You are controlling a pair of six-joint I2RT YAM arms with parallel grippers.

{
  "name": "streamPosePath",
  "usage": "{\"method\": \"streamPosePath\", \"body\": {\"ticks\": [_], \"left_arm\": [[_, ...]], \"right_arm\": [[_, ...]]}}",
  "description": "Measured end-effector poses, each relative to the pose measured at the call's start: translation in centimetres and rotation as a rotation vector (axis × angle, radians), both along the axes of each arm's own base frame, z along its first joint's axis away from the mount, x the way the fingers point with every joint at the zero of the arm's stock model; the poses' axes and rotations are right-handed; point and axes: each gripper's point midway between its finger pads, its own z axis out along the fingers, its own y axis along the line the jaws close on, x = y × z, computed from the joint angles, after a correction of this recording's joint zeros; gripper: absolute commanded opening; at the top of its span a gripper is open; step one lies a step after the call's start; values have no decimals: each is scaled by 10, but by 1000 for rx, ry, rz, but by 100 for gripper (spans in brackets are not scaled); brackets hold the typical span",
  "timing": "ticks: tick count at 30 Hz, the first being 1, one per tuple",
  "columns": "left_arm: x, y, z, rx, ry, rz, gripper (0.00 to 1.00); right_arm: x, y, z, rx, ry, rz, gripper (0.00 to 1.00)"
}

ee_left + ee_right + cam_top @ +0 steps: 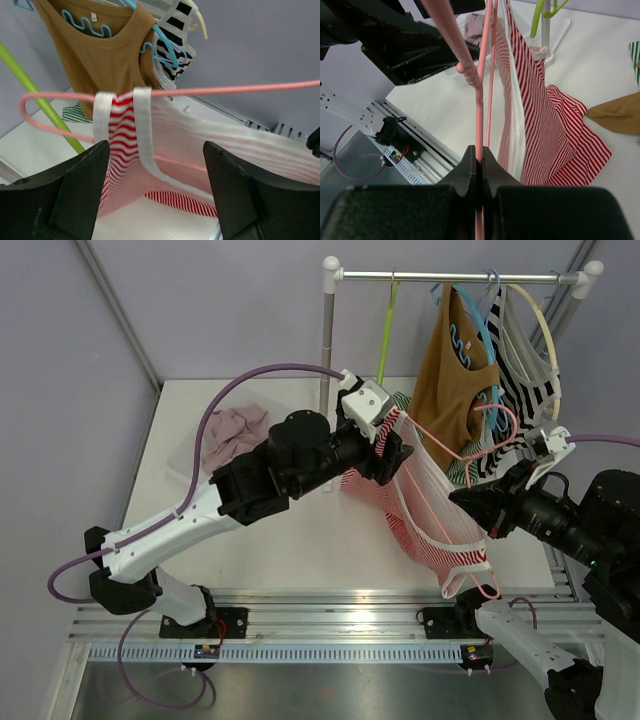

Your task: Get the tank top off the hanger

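Note:
A red-and-white striped tank top (430,510) hangs on a pink wire hanger (440,447) held above the table. My right gripper (462,498) is shut on the hanger's wire (479,125), as the right wrist view shows (479,160). My left gripper (398,445) is at the hanger's upper left end, by the top's shoulder. In the left wrist view it stands open (156,170). The white-edged straps (142,125) are draped over the pink hanger (225,90) just ahead of the two black fingers (75,190). The top's lower hem trails onto the table (575,135).
A clothes rack (327,340) at the back carries a brown tank top (455,380), a black-and-white striped one (525,380) and a green hanger (385,330). A clear bin with pinkish clothes (235,430) sits back left. A green-striped garment (402,400) lies by the rack pole.

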Motion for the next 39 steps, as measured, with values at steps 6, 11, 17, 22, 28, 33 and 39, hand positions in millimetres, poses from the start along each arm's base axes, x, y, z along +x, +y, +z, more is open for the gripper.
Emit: {"method": "streamPosePath", "body": {"ticks": [6, 11, 17, 22, 28, 33, 39], "left_arm": [[19, 2, 2, 9, -45, 95, 39], [34, 4, -9, 57, -62, 173, 14], [48, 19, -11, 79, -77, 290, 0], [72, 62, -26, 88, -34, 516, 0], [104, 153, -43, 48, 93, 772, 0], [111, 187, -50, -24, 213, 809, 0], [85, 175, -74, -86, 292, 580, 0]], "right_arm": [[-3, 5, -6, 1, 22, 37, 0], [-5, 4, -6, 0, 12, 36, 0], [1, 6, -16, -16, 32, 39, 0], [8, 11, -38, -52, 68, 71, 0], [3, 25, -48, -52, 58, 182, 0], [3, 33, -35, -27, -48, 245, 0], [-3, 41, -25, 54, -147, 281, 0]]}}
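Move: The striped strap of the tank top, looped over the left arm of the pink hanger, lies some 4 cm ahead of the left hand, level with it sideways and in height, with the open fingers around it. The hanger's free end is about 7 cm ahead and 2 cm to the left, slightly higher; the green hanger is some 15 cm straight ahead and 5 cm up, the brown top about 17 cm ahead and 10 cm right at hand height. From the right hand the strap lies roughly 12 cm ahead and 12 cm left. Forward about 5 cm goes the left hand while its fingers close and pinch the strap; it then drags the strap left some 18 cm, out past the hanger's free end, still gaining forward and turning counter-clockwise, and finally sinks and eases back slightly. The right hand keeps its grip on the pink hanger, drifting some 4 cm left and dipping a little, with a slight counter-clockwise turn. ##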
